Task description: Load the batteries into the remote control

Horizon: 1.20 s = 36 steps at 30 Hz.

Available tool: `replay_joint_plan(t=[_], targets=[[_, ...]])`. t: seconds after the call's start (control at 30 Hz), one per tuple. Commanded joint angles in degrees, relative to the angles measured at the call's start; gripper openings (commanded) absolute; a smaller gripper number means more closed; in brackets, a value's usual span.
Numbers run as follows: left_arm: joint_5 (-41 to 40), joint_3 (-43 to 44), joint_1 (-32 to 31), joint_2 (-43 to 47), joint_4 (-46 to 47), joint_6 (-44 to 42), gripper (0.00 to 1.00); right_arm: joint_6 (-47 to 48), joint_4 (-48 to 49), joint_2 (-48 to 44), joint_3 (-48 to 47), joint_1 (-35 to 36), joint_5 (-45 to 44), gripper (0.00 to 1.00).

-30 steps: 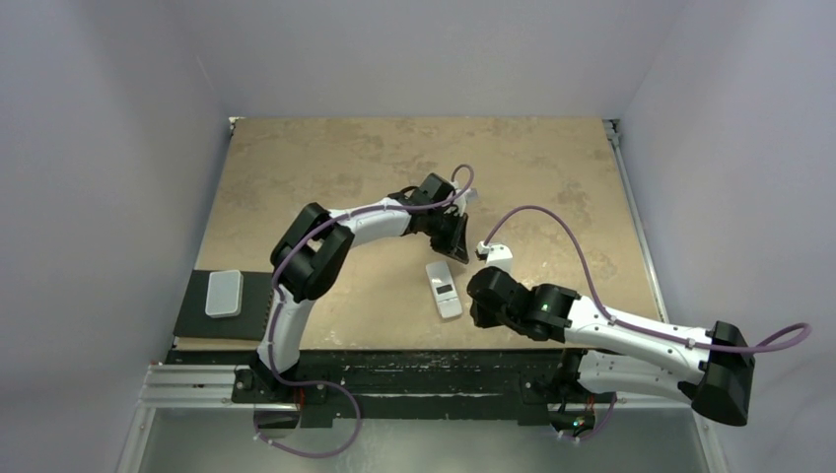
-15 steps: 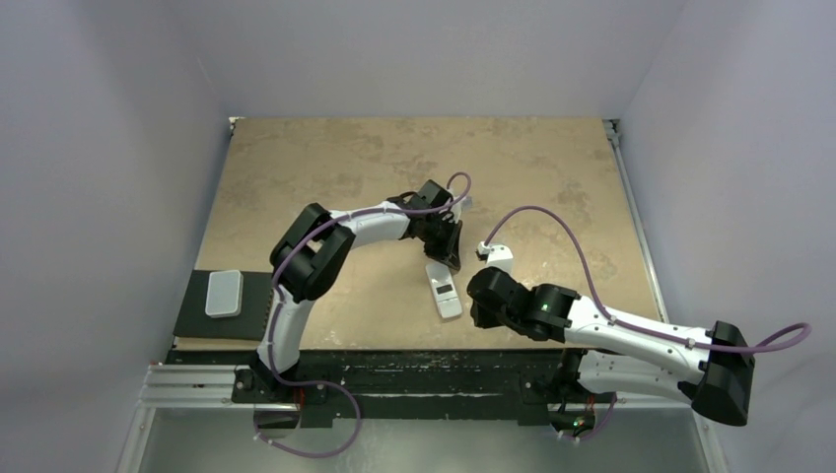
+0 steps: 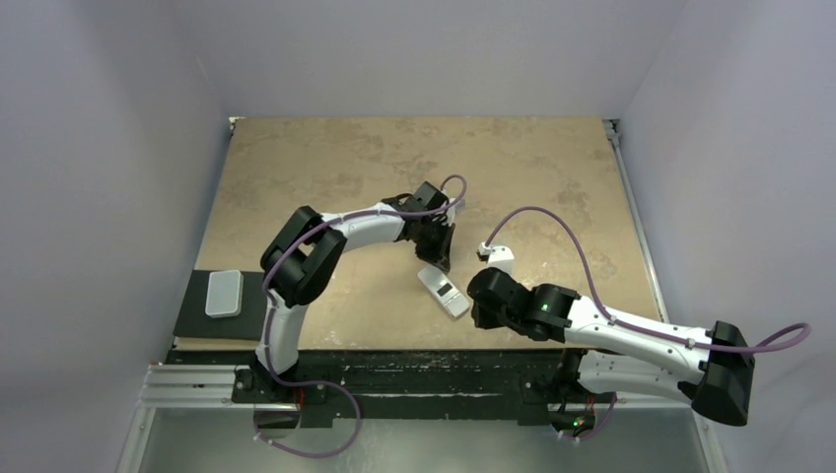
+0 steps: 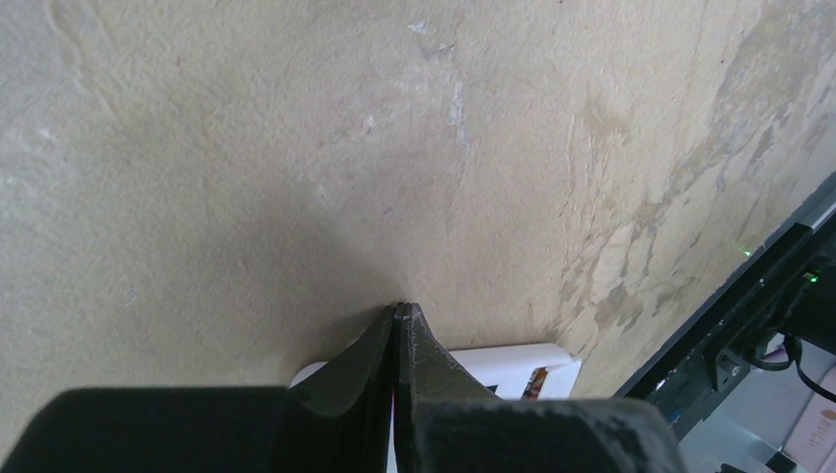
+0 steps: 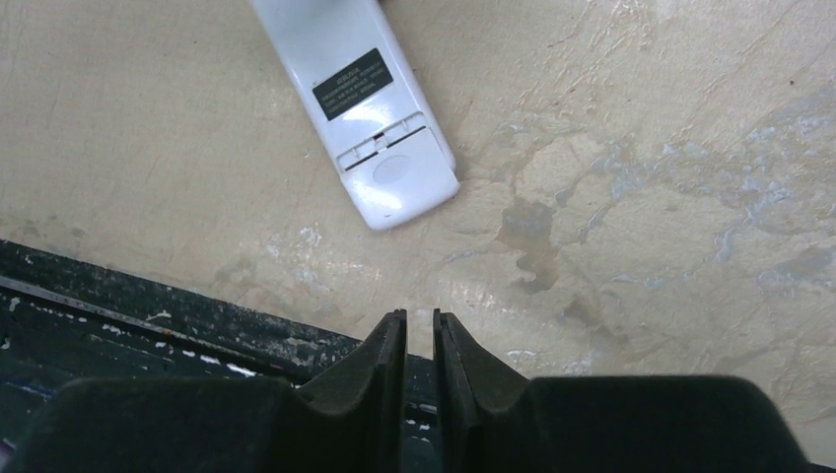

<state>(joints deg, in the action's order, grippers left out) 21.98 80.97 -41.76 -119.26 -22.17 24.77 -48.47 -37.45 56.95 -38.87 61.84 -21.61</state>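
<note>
The white remote control (image 3: 443, 292) lies back-up on the tan table, a black label and a ribbed cover showing in the right wrist view (image 5: 360, 99). Its far end points up-left. My left gripper (image 3: 440, 258) is shut, with its tips (image 4: 402, 310) down on the table at the remote's far end; a white corner of the remote control (image 4: 513, 363) peeks out under the fingers. My right gripper (image 3: 476, 307) hovers just right of the remote's near end. Its jaws stand a narrow gap apart (image 5: 419, 320) with nothing between them. The batteries are out of view.
A light-grey rounded plate (image 3: 224, 293) rests on a black block (image 3: 197, 325) at the table's left edge. The black front rail (image 5: 118, 315) runs close under my right gripper. Purple cables loop over both arms.
My left gripper came down toward the near edge, still shut, swinging the remote's far end leftward. My right gripper's jaws parted slightly; that arm stayed put.
</note>
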Motion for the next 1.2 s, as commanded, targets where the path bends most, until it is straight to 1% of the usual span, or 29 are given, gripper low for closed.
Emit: replay_joint_plan(t=[0.0,0.17,0.27,0.47,0.57,0.83,1.03,1.17], targets=[[-4.15,-2.02,0.26,3.18,-3.15,-2.25,0.00,-1.26,-1.13,-0.17,-0.32,-0.23,-2.41,0.24],[-5.33,-3.51,0.26,4.79,-3.47,-2.53,0.00,-1.36,-1.47,0.41,-0.75,-0.21,-2.94,0.29],[-5.91,-4.41,0.22,5.65,-3.63,-2.62,0.00,-1.69,-2.03,1.08,-1.32,-0.21,-3.94,0.34],[-6.88,-6.00,0.26,7.36,-3.87,-2.55,0.00,-3.33,-1.30,2.85,-2.20,-0.23,-5.13,0.40],[-7.11,-6.87,0.27,7.94,-3.85,-2.33,0.00,-4.70,-0.67,4.08,-2.76,-0.23,-5.87,0.45],[-7.47,-9.08,0.22,9.72,-3.67,-1.98,0.00,-5.94,2.19,7.92,-5.80,-1.31,-8.36,0.50],[-7.55,-10.57,0.19,11.23,-3.47,-1.68,0.00,-4.09,6.32,10.94,-7.25,-4.74,-7.42,0.49],[-7.68,-11.16,0.26,11.59,-3.57,-1.75,0.00,-2.75,9.00,12.82,-7.46,-6.88,-5.96,0.51]])
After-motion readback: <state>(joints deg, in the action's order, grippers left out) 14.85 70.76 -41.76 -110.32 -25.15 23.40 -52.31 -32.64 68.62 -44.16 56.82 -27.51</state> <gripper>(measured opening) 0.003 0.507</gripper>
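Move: The left hand's shut fingertips are at the far edge of the remote control, its middle about 6 cm back, level sideways and 1 cm below. From the right hand the remote's middle lies roughly 9 cm ahead, 7 cm to the left and 8 cm below. The battery cover, at the remote's near right end, is some 6 cm ahead and 4 cm left of the right hand, also 8 cm below. Shut left fingertips keep pushing the remote's end left and back about 5 cm; right opens while reaching forward. ##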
